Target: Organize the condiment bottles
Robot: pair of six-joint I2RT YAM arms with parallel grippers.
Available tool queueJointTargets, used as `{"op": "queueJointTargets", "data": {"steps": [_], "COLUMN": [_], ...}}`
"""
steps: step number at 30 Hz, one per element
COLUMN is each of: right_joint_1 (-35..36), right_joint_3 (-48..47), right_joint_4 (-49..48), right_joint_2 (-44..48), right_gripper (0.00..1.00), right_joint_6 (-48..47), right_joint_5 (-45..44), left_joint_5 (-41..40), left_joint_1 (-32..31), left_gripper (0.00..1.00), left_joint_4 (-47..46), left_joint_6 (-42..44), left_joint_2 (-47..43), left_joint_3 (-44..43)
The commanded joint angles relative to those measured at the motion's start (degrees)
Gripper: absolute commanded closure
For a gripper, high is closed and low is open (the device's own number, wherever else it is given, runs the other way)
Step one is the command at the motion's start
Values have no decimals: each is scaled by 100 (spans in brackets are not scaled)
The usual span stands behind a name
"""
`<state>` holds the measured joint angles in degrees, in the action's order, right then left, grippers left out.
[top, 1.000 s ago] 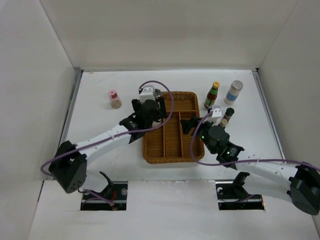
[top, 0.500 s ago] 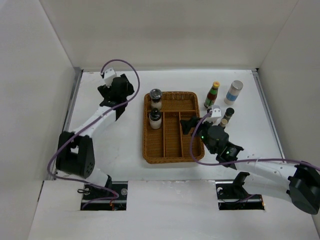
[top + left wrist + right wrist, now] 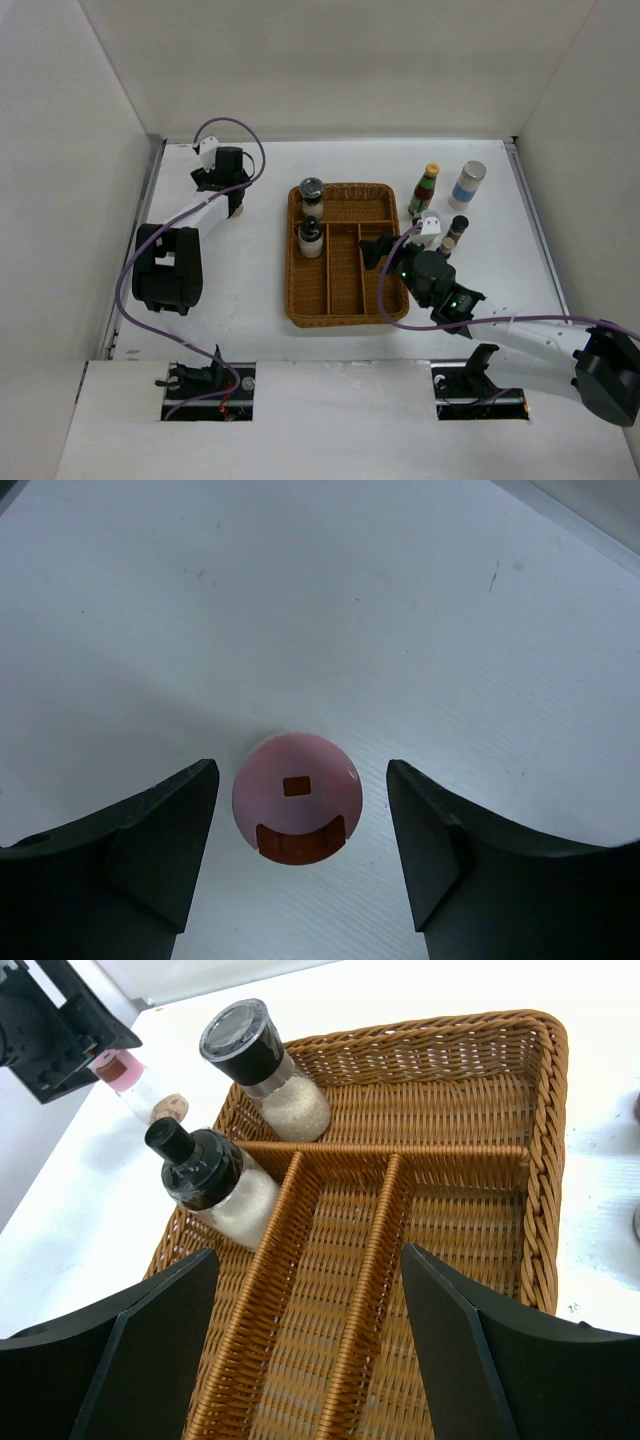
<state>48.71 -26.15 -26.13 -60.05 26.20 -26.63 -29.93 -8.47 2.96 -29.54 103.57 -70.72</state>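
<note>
A pink-capped bottle (image 3: 297,800) stands on the white table between the fingers of my left gripper (image 3: 300,775), which is open and not touching it. In the top view the left gripper (image 3: 230,188) hides this bottle at the back left. Two black-capped bottles (image 3: 311,190) (image 3: 310,236) stand in the left side of the wicker tray (image 3: 345,318). My right gripper (image 3: 372,248) is open and empty above the tray's long compartments (image 3: 310,1290). A yellow-capped bottle (image 3: 425,190), a blue-labelled white bottle (image 3: 467,184) and a small black-capped bottle (image 3: 455,230) stand right of the tray.
White walls close in the table on the left, back and right. In the right wrist view the two black-capped bottles (image 3: 250,1045) (image 3: 195,1175) stand at the tray's far-left end, with the pink-capped bottle (image 3: 125,1075) beyond the tray rim (image 3: 545,1160).
My left arm has swung from the tray to the back left and now sits over the pink-capped bottle. The two black-capped bottles stay in the tray. The right arm has not moved.
</note>
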Motion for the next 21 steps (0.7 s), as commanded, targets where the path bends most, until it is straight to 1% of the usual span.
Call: {"op": "queueJointTargets", "data": {"steps": [1,6,8,11,15,18,21], "right_joint_1": [-6,-6,-6,-6,-6,-6,11], "right_joint_3": [-153,-136,-171,-145,-180,-162,-197], "right_joint_4": [-235,-235,-200,-252,-200,-209,-173], "right_joint_2": [-24,29,20,20,-15,-7,72], "right_gripper": [20,20,20,20,20,20,22], "right_joint_6": [52,43,26,34,9,43,-53], "right_joint_5": [-88,-114,-105,-123,-132,-88,-123], "left_joint_5": [137,181,207,137,-188,-241,-232], "left_joint_1": [34,17,-10,-159,-606,-1028,-1502], "left_gripper": [39,61,65,66,66,66,66], "left_joint_4": [-76,-120,-173,-340,-542,-332,238], "left_joint_6": [18,-8,-8,-8,10,71,203], "left_joint_2": [-30,-161,-441,-1091,-2391,-3375,-4237], "left_joint_3": [-285,-30,171,593,1410,1885,2237]}}
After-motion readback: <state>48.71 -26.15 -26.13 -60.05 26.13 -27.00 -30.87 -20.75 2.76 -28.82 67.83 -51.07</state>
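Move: The left hand's open fingers already straddle the cap of the pink-capped bottle, whose middle is about 3 cm below the hand point. The grinder stands roughly 20 cm to the right, level with the hand, and the black-capped bottle about 19 cm right and 9 cm back. The basket's middle lies some 28 cm right and 12 cm back. From the right hand, the pink-capped bottle is about 32 cm left, 15 cm ahead and 10 cm down. Left fingers pinch the pink cap, then carry the bottle back and up about 11 cm each, veering right. ##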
